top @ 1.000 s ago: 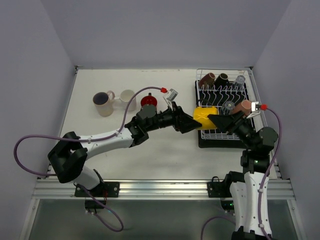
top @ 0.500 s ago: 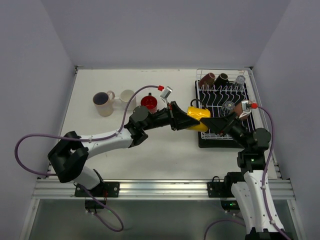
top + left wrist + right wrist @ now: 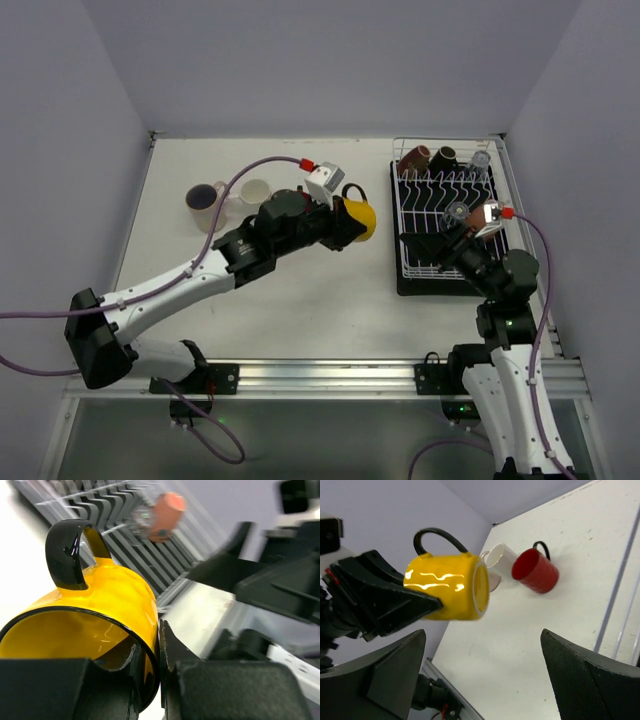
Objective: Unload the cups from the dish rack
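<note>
My left gripper (image 3: 347, 228) is shut on the wall of a yellow cup (image 3: 361, 215) with a black handle, held in the air left of the dish rack (image 3: 400, 200). In the left wrist view one finger sits inside the yellow cup (image 3: 100, 605) and the other outside, at the left gripper (image 3: 156, 645). My right gripper (image 3: 424, 246) stands open and holds nothing over the rack's near left part; its wrist view shows the yellow cup (image 3: 447, 587) apart from the right gripper (image 3: 485, 675). A brown cup (image 3: 415, 157), a black cup (image 3: 443, 156) and a clear glass (image 3: 481, 158) remain at the rack's far end.
A pale mug with a purple inside (image 3: 205, 206) and a white mug (image 3: 255, 192) stand on the table at the far left. A red mug (image 3: 535, 570) stands beside the white mug (image 3: 495, 556). Another clear glass (image 3: 457, 211) sits mid-rack. Grey walls enclose the table.
The left gripper closed on the yellow cup and carried it up and left, away from the rack. The right gripper opened wider and let the cup go.
</note>
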`<action>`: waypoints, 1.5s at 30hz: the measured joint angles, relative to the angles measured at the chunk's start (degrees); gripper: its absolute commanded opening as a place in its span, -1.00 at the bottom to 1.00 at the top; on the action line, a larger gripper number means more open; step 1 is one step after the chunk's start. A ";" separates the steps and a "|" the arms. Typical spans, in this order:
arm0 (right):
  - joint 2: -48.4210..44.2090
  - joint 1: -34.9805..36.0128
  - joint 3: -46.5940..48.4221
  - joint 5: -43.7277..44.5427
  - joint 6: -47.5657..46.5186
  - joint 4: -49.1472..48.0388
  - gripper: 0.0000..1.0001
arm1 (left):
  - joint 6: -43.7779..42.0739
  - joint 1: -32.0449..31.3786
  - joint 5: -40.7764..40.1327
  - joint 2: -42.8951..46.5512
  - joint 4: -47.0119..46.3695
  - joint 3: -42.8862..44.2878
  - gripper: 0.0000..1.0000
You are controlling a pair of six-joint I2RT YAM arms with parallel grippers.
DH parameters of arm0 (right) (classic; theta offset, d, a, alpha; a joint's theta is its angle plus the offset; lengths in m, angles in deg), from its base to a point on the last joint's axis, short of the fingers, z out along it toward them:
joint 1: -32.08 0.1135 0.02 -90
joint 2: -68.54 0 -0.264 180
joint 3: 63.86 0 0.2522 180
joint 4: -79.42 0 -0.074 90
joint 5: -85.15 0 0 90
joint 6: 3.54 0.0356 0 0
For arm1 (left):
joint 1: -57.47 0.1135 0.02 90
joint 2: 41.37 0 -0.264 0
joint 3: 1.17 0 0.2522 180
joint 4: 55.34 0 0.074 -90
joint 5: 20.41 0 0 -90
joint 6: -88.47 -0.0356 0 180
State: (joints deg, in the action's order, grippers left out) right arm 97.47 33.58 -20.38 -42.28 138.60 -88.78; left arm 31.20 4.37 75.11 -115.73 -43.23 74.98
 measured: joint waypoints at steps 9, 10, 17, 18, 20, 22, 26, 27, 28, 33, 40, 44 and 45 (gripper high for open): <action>-4.17 0.00 2.45 6.38 -9.88 13.81 0.98 | -13.84 0.81 -15.50 -26.45 24.17 33.07 -1.00; -4.79 0.00 2.89 6.73 -10.91 15.39 0.98 | -14.62 1.16 -16.15 -29.86 25.90 35.58 -1.00; -9.70 0.02 5.22 9.01 -15.93 22.18 0.98 | -17.00 6.10 -16.44 -47.69 35.80 47.06 -1.00; -10.25 0.00 5.38 9.42 -16.41 22.75 0.98 | -17.31 6.75 -16.41 -49.18 36.26 47.82 -1.00; -10.86 0.00 5.55 9.86 -17.27 23.82 0.98 | -17.55 7.85 -16.55 -51.30 37.18 48.68 -1.00; -10.97 0.00 5.60 10.29 -17.79 24.55 0.98 | -17.79 8.26 -16.76 -52.72 37.73 49.31 -1.00; -10.95 0.00 5.60 10.99 -18.36 25.27 0.98 | -18.69 8.31 -16.70 -55.39 37.73 50.40 -1.00; -10.95 0.00 5.60 10.99 -18.40 25.27 0.98 | -18.82 8.35 -16.65 -55.87 37.70 50.42 -1.00; -10.95 0.00 5.60 11.02 -18.45 25.27 0.98 | -18.88 8.35 -16.50 -56.39 37.75 50.42 -1.00; -10.75 0.00 5.60 11.72 -18.71 25.27 0.98 | -19.04 8.46 -16.13 -57.86 37.51 50.62 -0.51; -6.80 0.02 6.73 17.25 -19.21 26.51 0.98 | -20.02 8.79 -16.90 -57.83 36.52 50.64 0.33; -3.23 0.00 8.35 20.55 -19.43 27.02 0.97 | -20.46 8.85 -17.33 -57.02 36.48 50.62 0.67; -2.25 0.00 8.81 21.66 -19.47 27.06 0.94 | -20.46 8.85 -17.31 -56.48 36.44 50.62 0.71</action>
State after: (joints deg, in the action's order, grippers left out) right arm 95.22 33.58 -11.57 -20.62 119.13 -61.72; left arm 10.74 13.22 57.80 -172.21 -6.79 125.60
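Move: The left gripper already holds the yellow cup by its rim. Its place is the bare table just right of the red cup, about 19 cm ahead of this hand, 4 cm left and 25 cm below. At that same depth, the red cup stands some 22 cm ahead and 14 cm left, the white cup 24 cm ahead and 26 cm left, and the dish rack's middle 20 cm ahead and 27 cm right. From the empty right gripper that place is roughly 20 cm ahead, 20 cm left and 25 cm down. Swing the left gripper forward about 18 cm, then down some 24 cm to the table beside the red cup, rolling its fingers some 50 degrees from pointing sideways to mostly down. Open wide around the cup's right wall, one finger still inside, and start to rise. Meanwhile draw the open right gripper rightwards at the rack, dipping slightly. ##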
